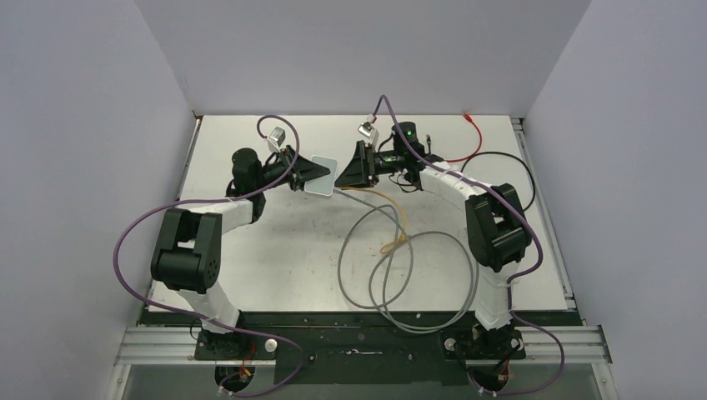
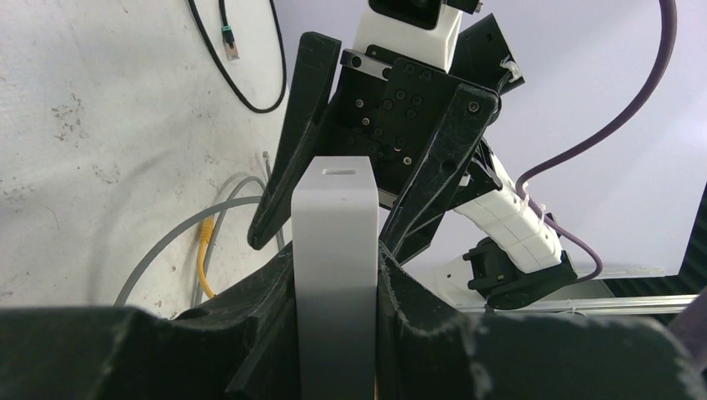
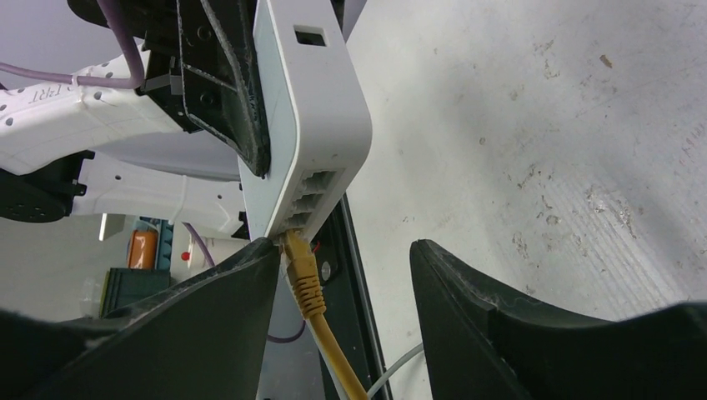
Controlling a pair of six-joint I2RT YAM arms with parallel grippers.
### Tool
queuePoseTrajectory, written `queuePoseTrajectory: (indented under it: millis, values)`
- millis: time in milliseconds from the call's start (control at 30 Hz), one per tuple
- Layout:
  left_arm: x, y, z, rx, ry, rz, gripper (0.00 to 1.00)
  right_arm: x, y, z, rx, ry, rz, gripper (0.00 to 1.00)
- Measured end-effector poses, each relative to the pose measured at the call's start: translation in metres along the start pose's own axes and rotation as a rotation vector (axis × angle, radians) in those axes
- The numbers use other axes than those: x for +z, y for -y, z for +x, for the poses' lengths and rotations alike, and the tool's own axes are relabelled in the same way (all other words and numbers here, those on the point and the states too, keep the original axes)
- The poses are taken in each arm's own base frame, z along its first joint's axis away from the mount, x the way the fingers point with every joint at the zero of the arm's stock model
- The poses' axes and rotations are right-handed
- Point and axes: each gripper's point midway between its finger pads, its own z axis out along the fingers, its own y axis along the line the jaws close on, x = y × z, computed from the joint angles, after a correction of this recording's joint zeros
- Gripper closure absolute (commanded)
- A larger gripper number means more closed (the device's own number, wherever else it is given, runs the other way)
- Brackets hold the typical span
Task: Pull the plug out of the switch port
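My left gripper [image 1: 315, 172] is shut on the switch [image 1: 321, 185], a small light-grey box held above the table at the back middle. In the left wrist view the switch [image 2: 335, 250] stands edge-on between my fingers. My right gripper [image 1: 343, 171] is open and faces the switch's socket edge. In the right wrist view the switch [image 3: 313, 108] shows its row of sockets, with a yellow plug [image 3: 302, 279] seated in the lowest one. The plug lies between my open right fingers [image 3: 208, 308], against the left one; the right one stands well apart.
A yellow cable [image 1: 398, 229] and a grey cable [image 1: 417, 283] coil on the white table in front of the arms. A black cable [image 1: 500, 162] and a red cable [image 1: 475, 133] lie at the back right. Walls enclose three sides.
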Motion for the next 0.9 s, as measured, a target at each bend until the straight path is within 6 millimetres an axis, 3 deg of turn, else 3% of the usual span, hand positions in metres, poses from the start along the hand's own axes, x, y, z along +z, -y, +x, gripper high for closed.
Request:
queuePoseTrajectory:
  millis: [367, 900]
  values:
    - [0.0, 0.0, 0.0, 0.0, 0.003, -0.001, 1.0, 0.002, -0.009, -0.001, -0.002, -0.011, -0.022, 0.5]
    - [0.0, -0.003, -0.001, 0.002, 0.003, -0.011, 1.0, 0.004, -0.019, 0.006, 0.006, -0.045, -0.056, 0.92]
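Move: The yellow plug, still in the switch port, is just off the right hand's open fingertips: about 1 cm back, 1 cm left and 1 cm up. From that hand the switch is some 5 cm left, 2 cm ahead and 1 cm up, and the grey cable leaves it about 2 cm back and 2 cm left. From the left hand, gripping the switch, the plug is roughly 4 cm back and 5 cm right, about level. The right hand eases about 2 cm back and up, closing its half-open fingers to pinch the yellow plug. ##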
